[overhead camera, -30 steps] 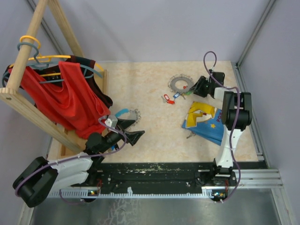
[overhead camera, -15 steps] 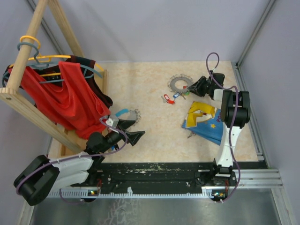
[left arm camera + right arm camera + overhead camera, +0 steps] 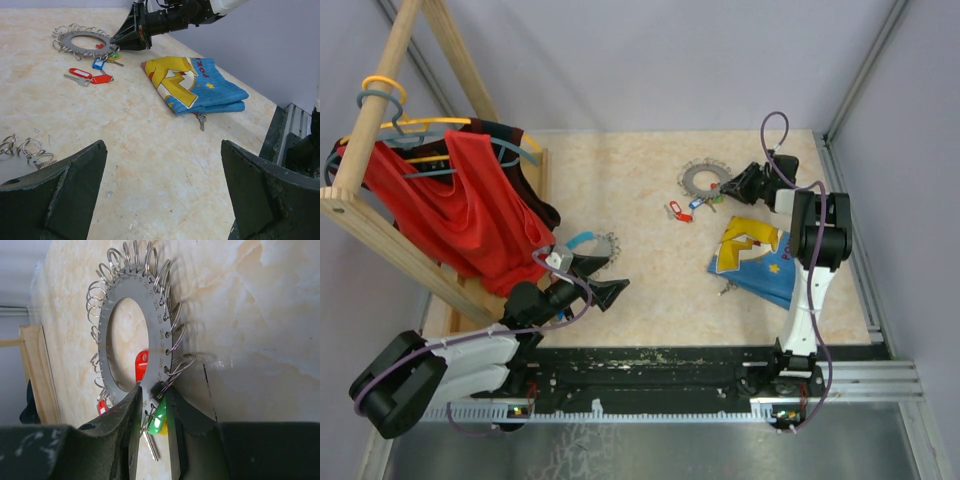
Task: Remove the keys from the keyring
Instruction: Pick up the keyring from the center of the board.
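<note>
The keyring [image 3: 705,180] lies flat at the table's back, a grey disc [image 3: 155,325] fringed with silver loops [image 3: 86,41]. Red-tagged keys [image 3: 674,210] and a blue one [image 3: 98,63] lie loose just in front of it. My right gripper [image 3: 730,186] is at the ring's right rim. Its jaws [image 3: 152,390] stand narrow around the rim, a loop and a green-tagged key [image 3: 159,415]. Whether they press on them does not show. My left gripper [image 3: 605,275] hovers wide open over bare table [image 3: 162,145], far from the ring.
A folded blue and yellow cloth [image 3: 755,258] lies near the right arm, with a small key [image 3: 201,120] at its front edge. A wooden rack with red garments [image 3: 440,200] fills the left side. A second grey disc fringed with silver loops [image 3: 25,149] lies by my left gripper.
My right gripper's jaws have narrowed around the ring's rim, and the wrist has shifted slightly. The left arm has not moved.
</note>
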{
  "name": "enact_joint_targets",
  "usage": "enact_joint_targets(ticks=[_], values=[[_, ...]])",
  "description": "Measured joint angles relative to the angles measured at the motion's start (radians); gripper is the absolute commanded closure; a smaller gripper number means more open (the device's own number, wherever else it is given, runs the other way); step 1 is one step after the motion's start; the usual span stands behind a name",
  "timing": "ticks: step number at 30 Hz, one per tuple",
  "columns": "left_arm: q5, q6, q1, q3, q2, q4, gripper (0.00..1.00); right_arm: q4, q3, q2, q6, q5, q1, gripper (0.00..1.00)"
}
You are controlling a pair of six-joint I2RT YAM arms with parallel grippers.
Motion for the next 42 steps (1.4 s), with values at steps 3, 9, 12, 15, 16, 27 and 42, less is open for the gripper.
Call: enact_joint_targets(ticks=[3,9,12,15,16,27,42], values=[[0.0,0.0,0.0,0.0,0.0,-0.002,0.0,0.003,0.0,0.0,0.004,-0.005,0.0,0.77],[0.003,0.0,0.0,0.0,0.0,-0.006,0.0,0.033,0.0,0.01,0.03,-0.022,-0.003,0.83],[0.006,0.0,0.0,0.0,-0.006,-0.012,0.0,0.045,0.0,0.013,0.047,-0.03,-0.007,0.87],[0.011,0.0,0.0,0.0,-0.02,-0.022,0.0,0.063,0.0,0.013,0.061,-0.036,-0.013,0.91],[0.011,-0.001,0.0,0.0,-0.025,-0.024,0.0,0.069,0.0,0.013,0.064,-0.037,-0.014,0.93],[0.079,0.0,0.0,0.0,-0.047,-0.062,0.01,0.15,-0.016,0.013,0.121,-0.066,-0.029,1.0],[0.165,0.054,-0.033,0.006,0.076,0.019,0.03,0.21,-0.101,-0.022,0.152,-0.092,-0.031,1.0]])
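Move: The keyring, the big grey disc strung with wire loops, has its middle about 3 cm ahead of the right hand and 5 cm to its left, a centimetre lower; its near right rim is at the fingertips. A green-tagged key is 2 cm back and 2 cm below. The blue tag is some 5 cm back and 7 cm left, the red tags 8 back and 12 left. From the left hand, the keyring is roughly 34 cm ahead, 22 cm right and 14 cm down. The right fingers shut from about a quarter open and pinch the keyring at its near right rim, among the wire loops. Closing, the hand rises some 2 cm and edges forward, then draws back nearly 2 cm still high, rolling its left side up a little. The open left hand swings back and right about 3.5 cm, sinking at the end and turning clockwise some 10 degrees. ##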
